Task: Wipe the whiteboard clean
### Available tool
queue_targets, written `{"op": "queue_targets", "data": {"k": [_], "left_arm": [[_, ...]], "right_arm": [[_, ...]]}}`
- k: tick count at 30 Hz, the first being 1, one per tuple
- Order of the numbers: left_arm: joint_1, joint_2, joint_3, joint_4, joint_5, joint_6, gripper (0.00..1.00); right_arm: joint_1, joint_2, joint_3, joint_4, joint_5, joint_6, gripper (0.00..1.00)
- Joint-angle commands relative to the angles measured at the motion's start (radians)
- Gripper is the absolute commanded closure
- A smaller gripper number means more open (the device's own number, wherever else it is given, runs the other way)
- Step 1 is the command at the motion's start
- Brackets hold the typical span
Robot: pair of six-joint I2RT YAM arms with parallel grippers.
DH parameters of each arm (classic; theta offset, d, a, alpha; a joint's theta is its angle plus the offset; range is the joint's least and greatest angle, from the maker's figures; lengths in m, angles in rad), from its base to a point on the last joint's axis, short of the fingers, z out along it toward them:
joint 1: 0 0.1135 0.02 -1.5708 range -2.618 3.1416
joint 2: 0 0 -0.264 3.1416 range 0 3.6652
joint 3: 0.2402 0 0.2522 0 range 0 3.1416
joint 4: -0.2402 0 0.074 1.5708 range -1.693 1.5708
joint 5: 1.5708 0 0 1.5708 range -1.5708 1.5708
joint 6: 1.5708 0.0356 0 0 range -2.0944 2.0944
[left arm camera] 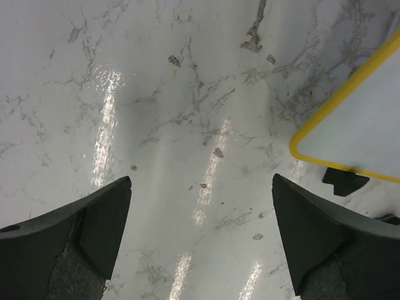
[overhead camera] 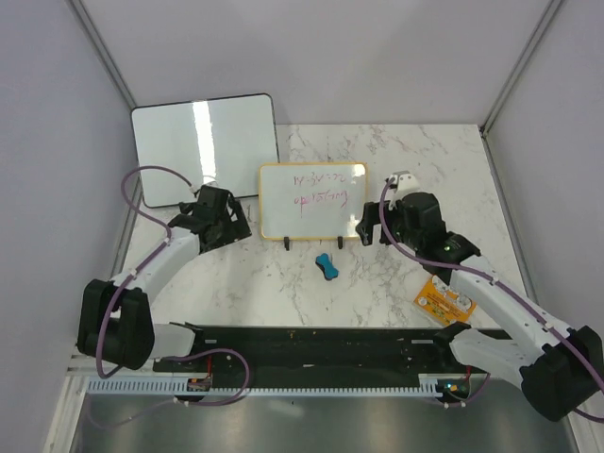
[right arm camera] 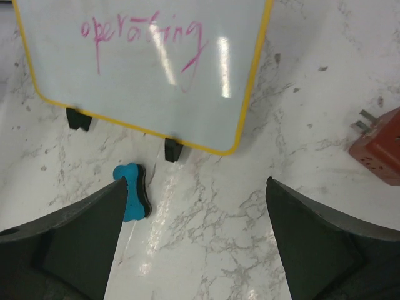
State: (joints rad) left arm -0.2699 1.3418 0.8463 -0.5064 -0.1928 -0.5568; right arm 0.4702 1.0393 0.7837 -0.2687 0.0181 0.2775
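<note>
The small whiteboard (overhead camera: 313,200) with a yellowish frame stands on black feet at the table's middle, with pink-red handwriting on it. It also shows in the right wrist view (right arm camera: 150,69), and its corner shows in the left wrist view (left arm camera: 362,125). A blue bone-shaped eraser (overhead camera: 327,265) lies in front of it and shows in the right wrist view (right arm camera: 132,191). My left gripper (overhead camera: 226,219) is open and empty, just left of the board. My right gripper (overhead camera: 370,225) is open and empty, just right of the board, with bare marble between its fingers.
A larger blank glossy board (overhead camera: 206,146) with a black edge leans at the back left. An orange packet (overhead camera: 444,301) lies at the right under my right arm. A red block (right arm camera: 378,147) sits at the right in the right wrist view. Grey walls enclose the table.
</note>
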Motion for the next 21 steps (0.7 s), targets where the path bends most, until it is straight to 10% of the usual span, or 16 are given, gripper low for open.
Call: {"op": "queue_targets", "data": {"k": [1,21], "left_arm": [[0.003,-0.150,-0.033,0.109,0.127,0.047,0.01],[0.003,-0.291,-0.133,0.278,0.388,0.130,0.01]], "right_arm": [[0.117,0.027,-0.008,-0.038,0.072,0.025,0.02],[0.505,0.274,0.089,-0.127,0.246,-0.017,0.05]]}}
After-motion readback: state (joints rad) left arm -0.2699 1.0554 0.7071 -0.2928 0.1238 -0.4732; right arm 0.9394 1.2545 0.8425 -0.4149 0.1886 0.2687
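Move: The blue eraser lies about 13 cm to the right hand's left, some 4 cm nearer the base and roughly 15 cm below. The black clip on the whiteboard's near edge is 10 cm left and 2 cm ahead of that hand; the board's middle is 16 cm left and 13 cm ahead. From the left hand, the board's middle is about 18 cm right, 12 cm ahead and 7 cm lower, and the eraser some 22 cm right and 5 cm back. The right hand heads for the blue eraser with open fingers, sweeping left and back some 12 cm while sinking about 6 cm early on, then gliding level and turning counter-clockwise about 20 degrees. The left hand, also open, rises about 8 cm and drifts 5 cm right, its fingers tilting up and swinging clockwise some 15 degrees, then sinks 2 cm. Neither touches anything. ##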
